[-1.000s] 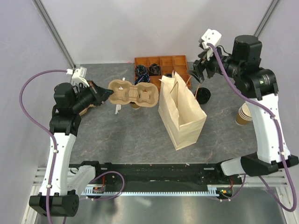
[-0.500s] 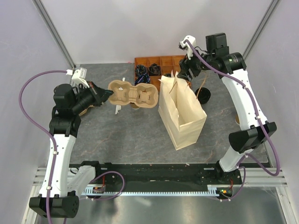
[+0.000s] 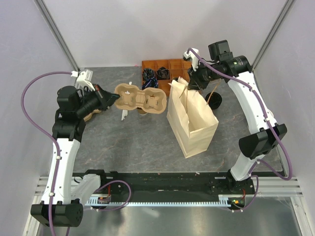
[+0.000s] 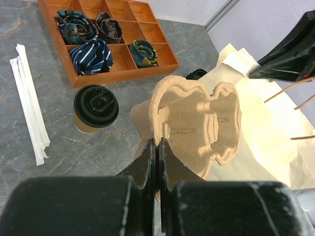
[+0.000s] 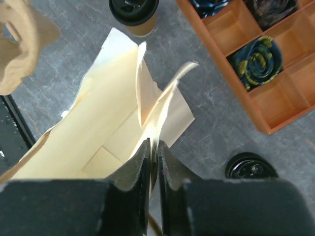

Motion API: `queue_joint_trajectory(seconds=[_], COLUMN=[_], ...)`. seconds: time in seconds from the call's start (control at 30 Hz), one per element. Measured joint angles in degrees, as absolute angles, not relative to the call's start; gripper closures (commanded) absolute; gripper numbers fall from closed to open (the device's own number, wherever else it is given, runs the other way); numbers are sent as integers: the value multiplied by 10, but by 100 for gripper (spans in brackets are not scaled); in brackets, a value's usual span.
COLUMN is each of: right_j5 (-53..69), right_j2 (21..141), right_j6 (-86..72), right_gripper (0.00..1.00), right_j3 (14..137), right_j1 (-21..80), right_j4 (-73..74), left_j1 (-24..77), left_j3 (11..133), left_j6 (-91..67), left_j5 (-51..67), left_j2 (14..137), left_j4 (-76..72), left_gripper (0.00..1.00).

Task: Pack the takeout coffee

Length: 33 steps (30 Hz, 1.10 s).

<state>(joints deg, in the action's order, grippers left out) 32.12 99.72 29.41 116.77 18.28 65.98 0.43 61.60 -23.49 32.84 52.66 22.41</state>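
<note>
The takeout coffee (image 4: pixel 96 107), a tan cup with a black lid, stands on the table in front of the orange tray (image 4: pixel 74 81). It also shows at the top edge of the right wrist view (image 5: pixel 134 10). In the top view the cup carrier mostly hides it. My left gripper (image 4: pixel 157 142) is shut on the rim of the brown pulp cup carrier (image 3: pixel 140 97), holding it in the air above the cup. My right gripper (image 5: pixel 153 145) is shut on the far top edge of the open paper bag (image 3: pixel 193 120).
The orange tray (image 3: pixel 170 69) with rolled ties sits at the back. White wrapped straws (image 4: pixel 29 103) lie left of the cup. A second black lid (image 3: pixel 214 100) sits right of the bag, also seen in the right wrist view (image 5: pixel 251 167).
The right arm came down to the bag, and its jaws closed on the bag's top edge. The left arm and carrier stayed put.
</note>
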Motion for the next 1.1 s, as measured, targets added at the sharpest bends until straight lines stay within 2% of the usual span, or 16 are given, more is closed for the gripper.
queue_joint_trajectory(seconds=[0.07, 0.3, 0.73, 1.1], right_j5=[319, 307, 262, 217], right_j2=[1003, 995, 721, 621], right_j6=[287, 206, -109, -198], right_gripper=[100, 100, 100, 100], right_j3=[1167, 1155, 862, 686], right_j1=[183, 183, 184, 197], right_j4=[667, 648, 357, 188], left_j1=[4, 4, 4, 11], left_j3=[622, 664, 863, 1022], left_j6=[-230, -199, -96, -2], left_j5=[334, 346, 357, 437], left_j2=[529, 542, 613, 672], left_j4=[224, 227, 230, 242], left_gripper=[98, 98, 98, 98])
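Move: The right hand's fingers already straddle the far right rim of the paper bag. The middle of the bag's mouth lies about 8 cm back and 2 cm to the right, roughly 2 cm lower; the black lid sits some 14 cm ahead and 16 cm right, down on the table. From the left hand, which holds the carrier, that mouth is about 35 cm right and 4 cm back, near its own height; the coffee cup is some 12 cm ahead and 8 cm right, 23 cm below. Straight up goes the left hand, some 20 cm, tipping its fingers up nearly 40 degrees with the carrier still pinched by its end. The right hand sinks slightly while its fingers shut on the bag's paper rim, then draws it back about 6 cm and up 4, rolling its left side up and turning clockwise some 30 degrees. ##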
